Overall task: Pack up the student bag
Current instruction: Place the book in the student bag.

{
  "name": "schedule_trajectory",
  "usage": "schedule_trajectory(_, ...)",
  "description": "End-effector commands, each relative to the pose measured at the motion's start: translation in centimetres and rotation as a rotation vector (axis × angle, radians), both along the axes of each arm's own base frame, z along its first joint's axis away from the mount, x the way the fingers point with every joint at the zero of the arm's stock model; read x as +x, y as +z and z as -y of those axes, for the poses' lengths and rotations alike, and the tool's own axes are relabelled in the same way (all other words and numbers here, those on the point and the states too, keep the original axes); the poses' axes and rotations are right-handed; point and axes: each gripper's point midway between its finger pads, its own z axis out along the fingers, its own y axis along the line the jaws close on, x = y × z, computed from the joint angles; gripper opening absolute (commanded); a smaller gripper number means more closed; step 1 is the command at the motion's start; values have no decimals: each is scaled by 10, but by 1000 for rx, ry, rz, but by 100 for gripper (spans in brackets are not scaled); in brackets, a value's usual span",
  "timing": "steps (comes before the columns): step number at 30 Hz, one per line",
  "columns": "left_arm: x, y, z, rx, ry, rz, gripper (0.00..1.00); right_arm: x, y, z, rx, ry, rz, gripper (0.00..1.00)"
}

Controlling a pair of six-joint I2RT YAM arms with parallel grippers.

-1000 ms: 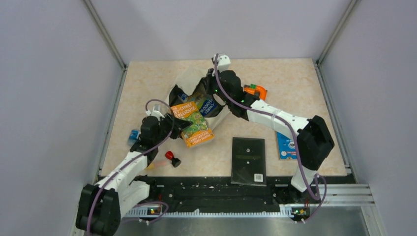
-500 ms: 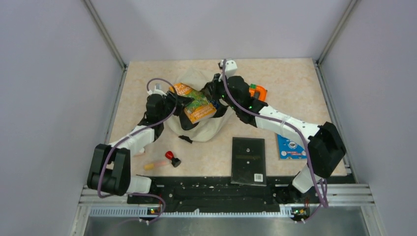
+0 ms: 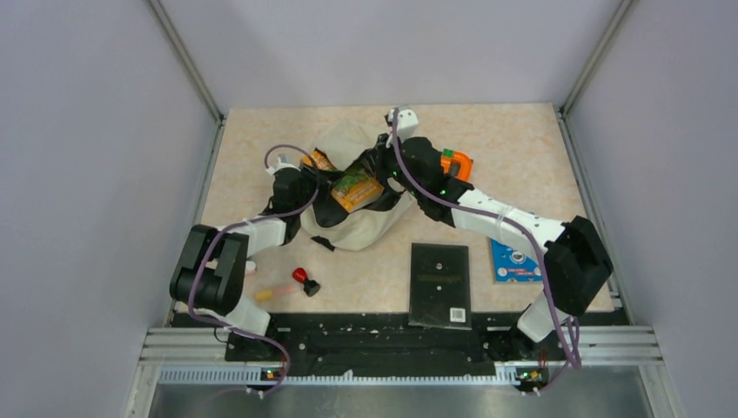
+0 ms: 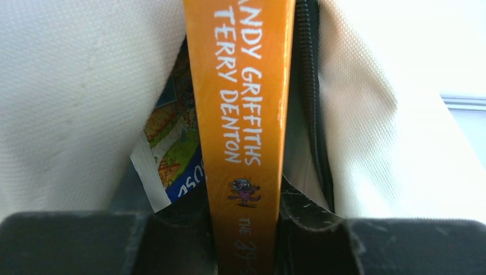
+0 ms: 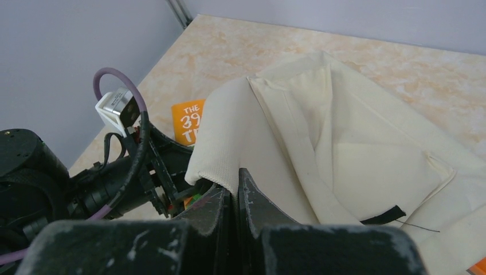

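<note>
The cream student bag (image 3: 365,228) lies mid-table with its mouth facing left. My left gripper (image 3: 320,188) is shut on an orange book (image 3: 355,186) that sits partly inside that mouth. In the left wrist view the book's orange spine (image 4: 243,114) stands clamped in the left gripper (image 4: 246,229), with bag fabric (image 4: 74,103) on both sides. A second colourful book (image 4: 172,154) lies deeper inside. My right gripper (image 5: 236,192) is shut on the bag's upper rim (image 5: 223,154) and holds it lifted. The orange book's corner (image 5: 186,120) shows beyond the rim.
A black flat case (image 3: 439,283) lies near the front edge, with a blue card (image 3: 506,259) to its right. An orange object (image 3: 454,162) sits behind the right arm. A red-capped stamp (image 3: 304,279) and a pale stick (image 3: 271,290) lie front left.
The left arm carried the orange book from in front of the bag back into its mouth. The right gripper kept its hold on the rim and shifted slightly right.
</note>
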Motion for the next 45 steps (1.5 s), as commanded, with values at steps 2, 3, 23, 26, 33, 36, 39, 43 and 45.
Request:
schedule_trajectory(2, 28, 46, 3, -15, 28, 148, 39, -1, 57, 1, 96, 10, 120, 0)
schedule_trajectory(3, 27, 43, 5, -6, 15, 136, 47, -1, 57, 0, 94, 11, 121, 0)
schedule_trajectory(23, -6, 3, 3, 236, -67, 26, 68, 3, 51, 3, 72, -8, 129, 0)
schedule_trajectory(26, 4, 13, 18, 245, -105, 49, 52, 5, 46, 1, 62, -8, 125, 0)
schedule_trajectory(33, 22, 25, 42, 259, -121, 80, 48, 13, 28, -1, -16, -18, 103, 0)
schedule_trajectory(36, 26, 17, 45, 274, -131, 59, 55, 14, 22, -2, -26, -15, 95, 0)
schedule_trajectory(39, 23, 11, 41, 313, -134, 41, 69, 13, 20, -3, -35, -12, 90, 0)
schedule_trajectory(43, 11, 12, 30, 396, -144, 38, 85, 13, 20, 0, -49, -18, 94, 0)
schedule_trajectory(45, 3, 14, 24, 441, -149, 32, 90, 13, 21, 1, -51, -20, 95, 0)
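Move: My left hand already has the treehouse book pinched inside the student bag, the book's middle some 2 cm to its right and 1 cm back. The middle of the bag's mouth lies about 5 cm back, 4 cm right and 4 cm below it; the blue book, deeper in, about 8 cm right, 2 cm back and 6 cm down. From my right hand, pinching the rim, the treehouse book is roughly 7 cm left, 4 cm back and 12 cm below. I open my left fingers wide to let go of the treehouse book, easing back and down about 2 cm, then half close them while swinging some 4 cm right and a little forward and up. After that I sink again, reopening wide around the book, the hand rolled some 20 degrees, left side up. My right hand keeps the rim pinched and dips slightly at the end. ##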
